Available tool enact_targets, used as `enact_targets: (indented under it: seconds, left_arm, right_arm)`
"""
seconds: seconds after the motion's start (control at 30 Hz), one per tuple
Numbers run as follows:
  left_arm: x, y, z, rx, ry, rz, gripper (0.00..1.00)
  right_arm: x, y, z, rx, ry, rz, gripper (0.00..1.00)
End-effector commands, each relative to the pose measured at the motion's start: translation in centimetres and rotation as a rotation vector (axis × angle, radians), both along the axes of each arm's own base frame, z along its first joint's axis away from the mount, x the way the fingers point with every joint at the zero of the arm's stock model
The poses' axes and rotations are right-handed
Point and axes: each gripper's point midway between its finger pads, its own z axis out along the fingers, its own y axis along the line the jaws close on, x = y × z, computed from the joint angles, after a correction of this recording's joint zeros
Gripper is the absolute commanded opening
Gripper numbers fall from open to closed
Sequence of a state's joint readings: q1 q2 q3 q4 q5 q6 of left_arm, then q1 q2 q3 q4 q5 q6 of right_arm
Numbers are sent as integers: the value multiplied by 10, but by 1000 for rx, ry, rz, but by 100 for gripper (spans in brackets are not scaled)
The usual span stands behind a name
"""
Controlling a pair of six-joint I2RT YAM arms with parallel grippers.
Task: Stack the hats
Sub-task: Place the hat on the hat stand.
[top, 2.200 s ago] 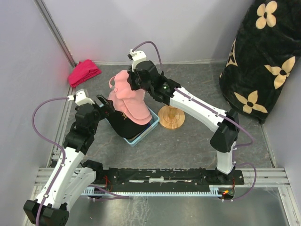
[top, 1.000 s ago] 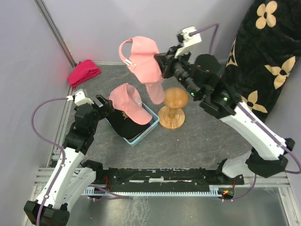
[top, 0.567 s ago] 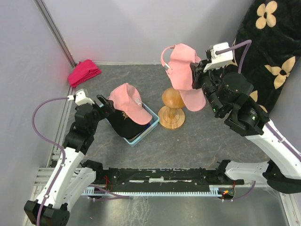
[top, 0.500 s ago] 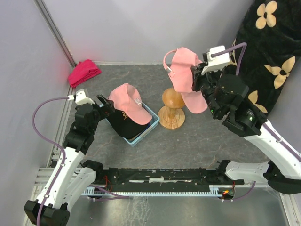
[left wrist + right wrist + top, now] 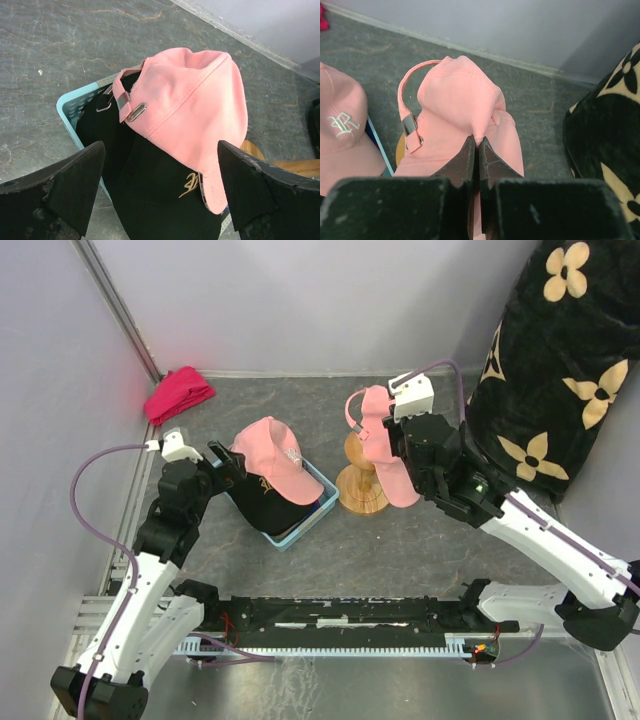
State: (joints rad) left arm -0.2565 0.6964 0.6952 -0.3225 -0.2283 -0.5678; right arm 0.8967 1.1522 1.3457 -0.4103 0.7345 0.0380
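My right gripper (image 5: 392, 438) (image 5: 476, 141) is shut on a pinched fold of a light pink hat (image 5: 383, 462) (image 5: 460, 95). That hat hangs over the round-topped wooden stand (image 5: 354, 496) and hides most of its top. A second pink hat (image 5: 275, 462) (image 5: 195, 100) with a white logo lies on a black hat (image 5: 255, 502) (image 5: 160, 192) with a gold logo, both in a light blue basket (image 5: 312, 518) (image 5: 67, 106). My left gripper (image 5: 222, 466) (image 5: 161, 146) hovers open just left of that pile, holding nothing.
A red-pink cloth bundle (image 5: 178, 393) lies in the back left corner. A black blanket with cream flowers (image 5: 560, 360) fills the right side. Grey walls close the back and left. A metal rail (image 5: 350, 615) runs along the near edge.
My right arm has swung the light pink hat from over the basket, up and right onto the wooden stand. The left arm and basket pile have stayed still.
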Motion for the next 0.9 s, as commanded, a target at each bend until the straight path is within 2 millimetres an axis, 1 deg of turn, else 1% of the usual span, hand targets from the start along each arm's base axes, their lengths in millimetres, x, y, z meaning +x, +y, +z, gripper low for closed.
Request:
enact_targets:
  seconds: [0.0,0.1,0.2,0.4,0.5,0.6,0.87]
  left_arm:
    - [0,-7,41,-23,-97,-45,99]
    - [0,-14,48,-44,-109,-79,99]
    - [1,-25,52,-71,-115,-134,100]
    - [9,-46,53,-116,-107,-223,99]
    - [13,-57,53,-141,-102,-267,99]
    - [16,-72,53,-163,-101,-320,98]
    - [26,-107,51,-136,-81,-382,98]
  right_arm:
    - [8,2,-5,67,-11,-22,5]
    - [10,9,-16,79,12,-2,4]
    - [10,18,-21,95,31,26,4]
    - [12,37,-34,123,77,79,4]
    - [14,41,-44,127,97,75,3]
    - [16,46,-54,128,111,75,3]
    - [24,57,-72,112,143,72,4]
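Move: Up in the closed right fingers hangs the pink hat; the hat stand's wooden head lies about 4 cm left of that hand, 2 cm ahead and some 15 cm below. The second pink hat, in the tray, is some 24 cm left, 5 cm ahead and 27 cm below. From the empty left hand the stand's head is roughly 27 cm right, 3 cm ahead and about level, while the tray hat lies 6 cm right, 7 cm ahead and 12 cm below. Lowering the pinched hat some 8 cm, the right hand carries it down over the stand's head while drifting about 4 cm left, fingers staying shut and tipping down some 10 degrees. The left hand, still wide open, rises a little, then swings about 8 cm right towards the stand, above the tray hat, turning clockwise some 20 degrees. ##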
